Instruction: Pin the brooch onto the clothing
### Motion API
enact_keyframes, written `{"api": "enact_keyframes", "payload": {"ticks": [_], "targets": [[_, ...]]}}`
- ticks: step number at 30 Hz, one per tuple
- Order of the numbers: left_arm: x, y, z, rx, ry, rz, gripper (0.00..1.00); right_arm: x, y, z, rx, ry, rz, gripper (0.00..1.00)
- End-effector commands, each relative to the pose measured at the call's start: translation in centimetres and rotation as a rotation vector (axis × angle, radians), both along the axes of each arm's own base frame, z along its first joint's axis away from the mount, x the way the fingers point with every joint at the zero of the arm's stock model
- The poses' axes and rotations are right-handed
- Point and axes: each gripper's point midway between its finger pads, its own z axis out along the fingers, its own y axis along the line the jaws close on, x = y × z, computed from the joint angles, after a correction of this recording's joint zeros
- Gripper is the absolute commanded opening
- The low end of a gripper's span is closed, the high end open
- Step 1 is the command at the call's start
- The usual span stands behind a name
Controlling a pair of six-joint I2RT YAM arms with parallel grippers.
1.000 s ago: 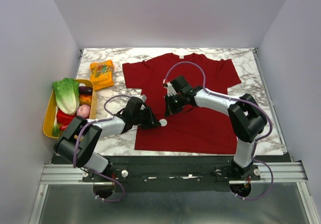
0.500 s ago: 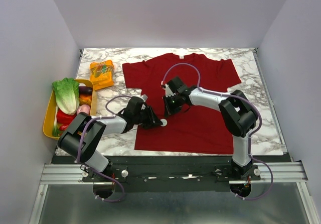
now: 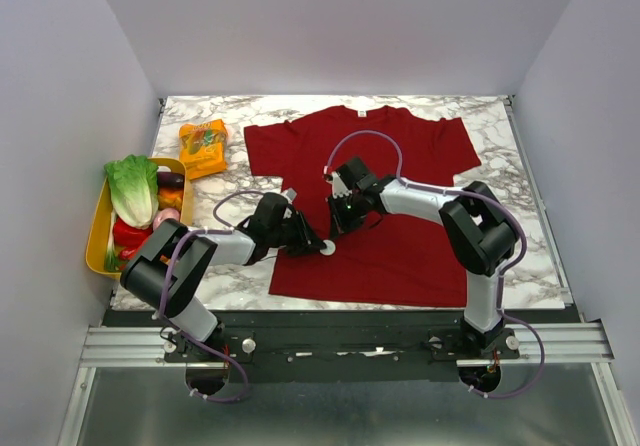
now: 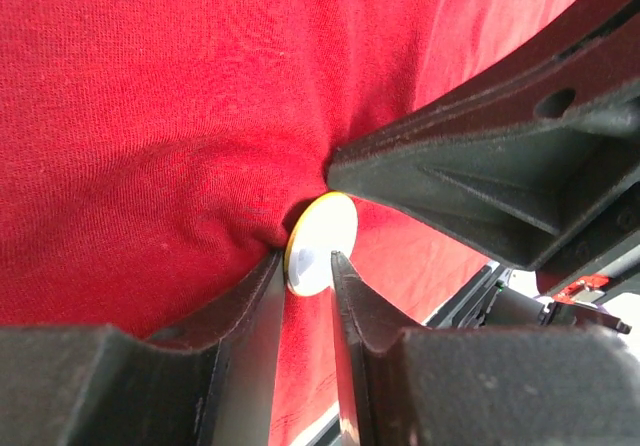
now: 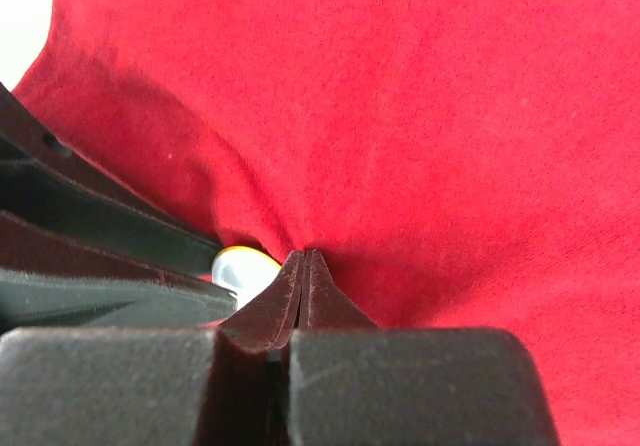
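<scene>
The clothing (image 3: pixel 400 246), a dark red T-shirt, lies flat on the marble table. At its lower left part my two grippers meet. The brooch (image 4: pixel 320 241), a small round badge with a pale back and yellow rim, stands on edge against a puckered fold. My left gripper (image 4: pixel 308 258) is closing on it, one fingertip on each side. From above, the brooch (image 3: pixel 326 247) sits at the left gripper (image 3: pixel 316 245) tip. My right gripper (image 5: pixel 305 256) is shut, pinching a fold of the clothing (image 5: pixel 420 116) right beside the brooch (image 5: pixel 243 266). Its tip (image 3: pixel 338 226) points down-left.
A yellow tray (image 3: pixel 97 228) with lettuce (image 3: pixel 132 188) and other toy vegetables sits at the table's left edge. An orange snack packet (image 3: pixel 203 146) lies behind it, left of the shirt's sleeve. White walls enclose the table on three sides.
My right gripper has come down a little. The left jaws have narrowed around the brooch, which has shifted only slightly.
</scene>
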Motion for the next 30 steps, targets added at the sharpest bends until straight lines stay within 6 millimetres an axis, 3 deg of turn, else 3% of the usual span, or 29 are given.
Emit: {"api": "enact_keyframes", "payload": {"ticks": [1,7,11,20,27,30], "targets": [[-0.1,0.4,-0.7,0.031,0.007,0.010,0.33,-1.5,-0.1,0.9,0.022,0.025,0.028,0.02],[0.0,0.1,-0.2,0.011,-0.010,0.001,0.16,-1.7,-0.2,1.2,0.028,0.022,0.030,0.02],[0.0,-0.2,0.9,-0.010,-0.043,-0.018,0.00,-1.6,0.1,1.5,0.042,0.018,0.034,0.02],[-0.1,0.6,3.9,0.024,-0.113,-0.031,0.00,-1.0,-0.1,2.6,0.035,-0.023,0.021,0.02],[-0.5,3.0,4.3,0.155,-0.148,-0.012,0.00,-1.1,0.2,3.3,0.057,-0.022,0.029,0.02],[0.5,4.2,4.7,0.243,-0.191,0.008,0.00,-1.0,0.2,3.4,0.057,-0.028,0.027,0.02]]}}
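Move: The brooch lies on the clothing right at the left hand's half-open fingertips, level fore and aft and about 1 cm to the right, 1 cm below. The clothing's middle is some 10 cm ahead and 10 cm right of that hand, its near left hem corner roughly 11 cm back and 12 cm left, both about 3 cm lower. From the closed right hand, the brooch is about 3 cm back and 3 cm left, 1 cm below. Staying in place at first, the left hand shuts its fingers and pinches the brooch by its edge, then rises about 5 cm off the clothing, drifting some 2 cm left late in the lift as it tilts slightly upward. The right hand, still closed, eases back a little beside the brooch, then rises about 2 cm away from the cloth. ##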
